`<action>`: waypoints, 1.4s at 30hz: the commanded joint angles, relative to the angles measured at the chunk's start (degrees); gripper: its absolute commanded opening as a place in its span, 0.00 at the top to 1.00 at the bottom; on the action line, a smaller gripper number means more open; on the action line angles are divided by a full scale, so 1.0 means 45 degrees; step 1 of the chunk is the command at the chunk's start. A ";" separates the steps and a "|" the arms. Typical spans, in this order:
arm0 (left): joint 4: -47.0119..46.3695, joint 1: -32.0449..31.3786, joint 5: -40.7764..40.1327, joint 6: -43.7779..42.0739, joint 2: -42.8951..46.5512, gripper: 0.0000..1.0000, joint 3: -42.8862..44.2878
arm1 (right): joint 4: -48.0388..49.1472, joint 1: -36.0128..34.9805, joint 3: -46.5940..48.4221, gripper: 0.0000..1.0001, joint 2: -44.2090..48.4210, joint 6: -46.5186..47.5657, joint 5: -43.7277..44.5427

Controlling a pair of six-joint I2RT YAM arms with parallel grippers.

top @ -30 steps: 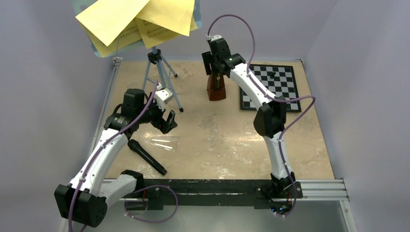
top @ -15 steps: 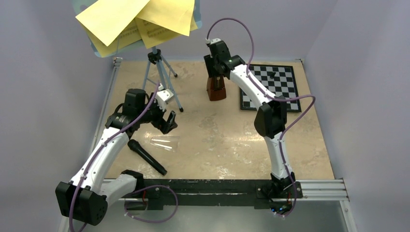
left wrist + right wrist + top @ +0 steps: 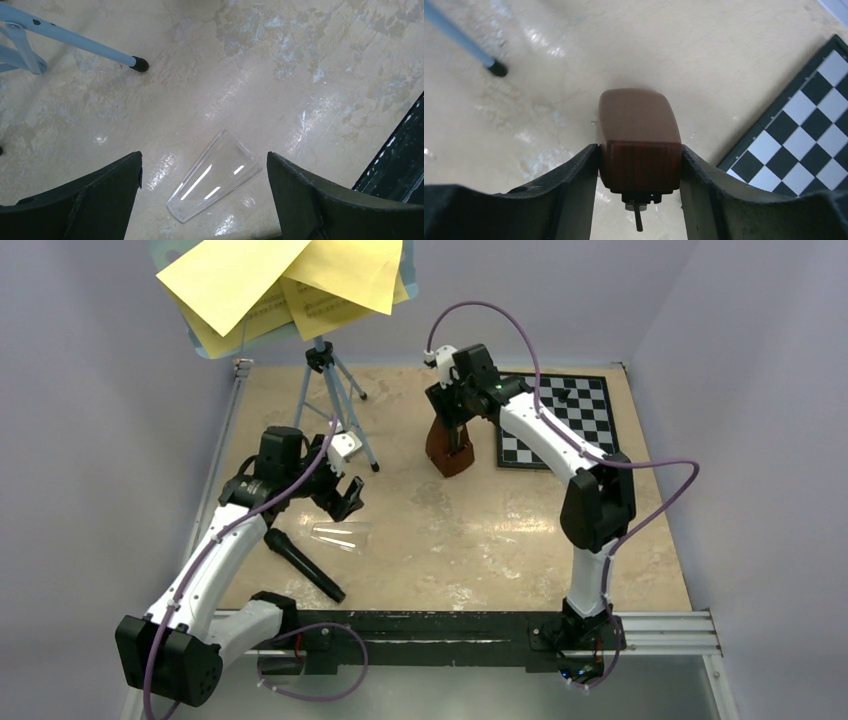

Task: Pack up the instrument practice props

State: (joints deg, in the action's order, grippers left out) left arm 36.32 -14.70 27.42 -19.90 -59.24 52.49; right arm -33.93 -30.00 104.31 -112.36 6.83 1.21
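Observation:
The brown pyramid-shaped metronome [image 3: 447, 445] is held tilted by my right gripper [image 3: 452, 418], whose jaws are shut on its sides; it fills the right wrist view [image 3: 639, 145] between the fingers [image 3: 574, 185]. The light-blue tripod music stand [image 3: 335, 390] stands at the back left, its tray [image 3: 205, 340] carrying yellow sheet-music pages [image 3: 290, 275]. My left gripper [image 3: 345, 498] is open and empty above a clear plastic cover [image 3: 336, 536], which lies flat between the fingers in the left wrist view [image 3: 215, 175]. A stand leg foot [image 3: 140, 63] shows there.
A black-and-white chessboard [image 3: 570, 420] lies at the back right, also in the right wrist view [image 3: 804, 145]. A black microphone [image 3: 303, 565] lies near the left arm. A black rail [image 3: 430, 625] runs along the near edge.
My right gripper has moved nearer with the metronome, which now tilts. The left gripper shifted slightly down toward the clear cover.

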 commanded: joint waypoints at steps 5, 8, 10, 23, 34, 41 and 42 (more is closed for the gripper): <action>0.2191 -0.0044 0.0582 -0.3206 -0.0158 0.02 0.0051 | 0.1050 -0.0025 -0.2224 1.00 0.2298 0.2745 -0.5882; 0.3476 -0.0034 0.0568 -0.4207 -0.0101 0.02 0.0004 | 0.1460 -0.0048 -0.3576 1.00 0.3073 0.4090 -0.7297; 0.3923 -0.0034 0.0460 -0.4812 0.0072 0.01 -0.0204 | 0.1762 -0.0093 -0.4349 1.00 0.3477 0.4773 -0.7896; 0.4490 -0.0034 0.0181 -0.5266 0.0776 0.01 -0.0997 | 0.2461 -0.0808 -0.5745 1.00 0.4541 0.6491 -0.8574; 0.4522 -0.0034 0.0284 -0.5274 0.1237 0.01 -0.0468 | 0.2546 -0.1257 -0.4855 1.00 0.4533 0.3261 -0.6345; 0.4510 -0.0034 -0.0609 -0.5211 0.2112 0.01 -0.0230 | 0.0814 -0.1795 -0.3343 1.00 0.3592 -0.0444 -0.1572; 0.4438 -0.0034 -0.0742 -0.5252 0.2286 0.01 -0.0306 | 0.0460 -0.1884 -0.3245 1.00 0.3455 -0.0702 -0.1421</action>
State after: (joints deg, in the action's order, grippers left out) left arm 56.69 -14.70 26.39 -42.65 -51.86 49.04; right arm -29.02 -38.15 82.28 -95.44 14.83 -15.42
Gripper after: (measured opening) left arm 0.992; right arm 0.563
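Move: The right hand holds the metronome by its upper part. From that hand the clear cover lies about 24 cm back and 28 cm left, on the table some 15 cm below, and the nearest tripod foot about 5 cm back and 19 cm left. For the open left hand, the cover is level ahead, about 3 cm left and 15 cm below; the microphone is roughly 8 cm back and 11 cm left, the tripod foot 20 cm ahead and 5 cm right. Back towards the robot and somewhat left, the right hand keeps its grip and brings the metronome about 13 cm nearer the clear cover without lifting, swinging counter-clockwise to some 45 degrees, then back to under 30. The left hand, fingers wide open, draws back about 7 cm, sinking and drifting left towards the microphone as it rolls and turns clockwise, then rises slightly. ##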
